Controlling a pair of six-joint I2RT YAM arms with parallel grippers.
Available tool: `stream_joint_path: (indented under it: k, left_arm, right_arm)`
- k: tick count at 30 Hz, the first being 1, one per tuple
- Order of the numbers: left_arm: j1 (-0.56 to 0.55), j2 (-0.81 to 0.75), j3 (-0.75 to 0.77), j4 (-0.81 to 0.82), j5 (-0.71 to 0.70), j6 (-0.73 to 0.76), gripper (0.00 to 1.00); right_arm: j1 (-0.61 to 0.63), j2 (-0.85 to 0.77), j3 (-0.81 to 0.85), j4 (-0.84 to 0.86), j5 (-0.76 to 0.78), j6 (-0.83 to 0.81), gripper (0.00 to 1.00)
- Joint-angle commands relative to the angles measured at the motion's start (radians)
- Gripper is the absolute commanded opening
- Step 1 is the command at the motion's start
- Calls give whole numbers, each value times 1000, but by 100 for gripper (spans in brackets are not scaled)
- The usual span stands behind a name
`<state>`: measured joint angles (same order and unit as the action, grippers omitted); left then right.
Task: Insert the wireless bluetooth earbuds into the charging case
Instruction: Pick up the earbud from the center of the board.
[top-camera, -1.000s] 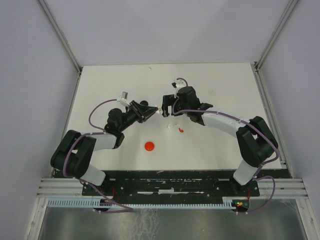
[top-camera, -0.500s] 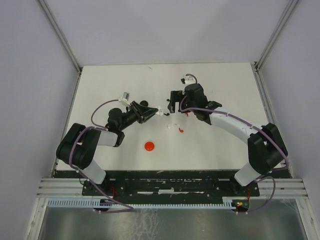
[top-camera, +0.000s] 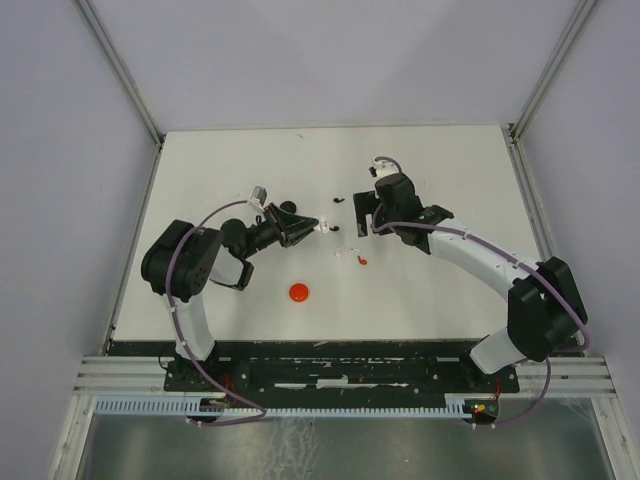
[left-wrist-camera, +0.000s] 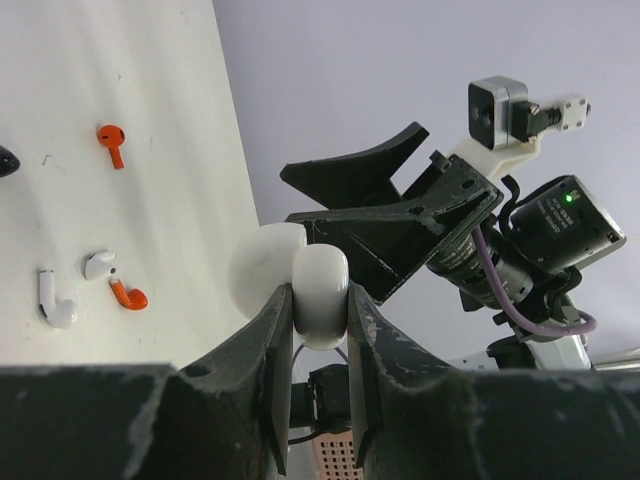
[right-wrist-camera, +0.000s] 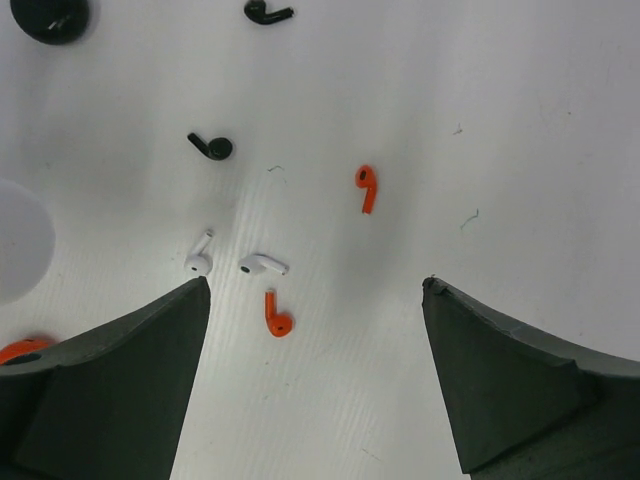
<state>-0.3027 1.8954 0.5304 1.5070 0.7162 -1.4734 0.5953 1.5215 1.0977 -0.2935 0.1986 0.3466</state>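
My left gripper (top-camera: 312, 226) is shut on a white charging case (left-wrist-camera: 320, 290), held edge-on above the table; its white lid (left-wrist-camera: 262, 272) stands beside the left finger. My right gripper (top-camera: 364, 208) is open and empty above the loose earbuds, its fingers (right-wrist-camera: 120, 390) wide apart. Under it lie two white earbuds (right-wrist-camera: 199, 258) (right-wrist-camera: 263, 264), a red one (right-wrist-camera: 275, 316), another red one (right-wrist-camera: 366, 187) and two black ones (right-wrist-camera: 212, 147) (right-wrist-camera: 268, 12). The white and red pair also shows in the top view (top-camera: 352, 257).
A red round case (top-camera: 298, 292) lies on the white table nearer the arm bases. A black round case (right-wrist-camera: 48, 15) sits at the top left of the right wrist view. The table's back and side walls stand well away from both grippers.
My right gripper has drawn away to the right from the left gripper. The left arm's elbow has swung inward while its gripper keeps hold of the white case in about the same place.
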Motion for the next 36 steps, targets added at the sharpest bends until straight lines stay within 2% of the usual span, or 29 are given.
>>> stream_joint_path:
  k: [1,12,19,26,36]
  left_arm:
    - [22,20,14,218,36,-81,3]
    - [45,16,-10,219,35,-93,3]
    - [55,3,-23,219,53,-84,3]
    - [62,-5,-34,219,58,-84,3]
    - [67,-5,-32,221,64,-90,3]
  right_arm:
    - [-3,-60,-20,-13,50,-37,95]
    - [-3,-37,-11,-33,40,-70,93]
    - [1,23,32,-66,-47,-99,84]
    - [16,80,68,-76,-116,-118,68]
    - [76,166,146,-108,-126,-154,66]
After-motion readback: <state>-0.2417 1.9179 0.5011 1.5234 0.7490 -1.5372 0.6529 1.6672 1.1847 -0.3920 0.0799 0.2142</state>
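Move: Two white earbuds lie on the board, both roughly level with the right hand and about 9 cm below it: the nearer some 5 cm to its left, the other about 8 cm left. The orange earbud beside them is some 3 cm left and 2 cm back; the second orange one is about 7 cm straight ahead. The lower black earbud lies 7 cm ahead, 9 cm left. From the left hand the nearer white earbud is about 8 cm right, 2 cm ahead. Towards the white earbuds the right hand, empty, first edges about 1 cm right, then sinks about 4 cm while drawing back a little, and swings some 5 cm left, turning counter-clockwise and tipping further down. Its wide-open fingers narrow to about two thirds. The left hand keeps its grip on the open white case and shifts it about 2 cm left. ##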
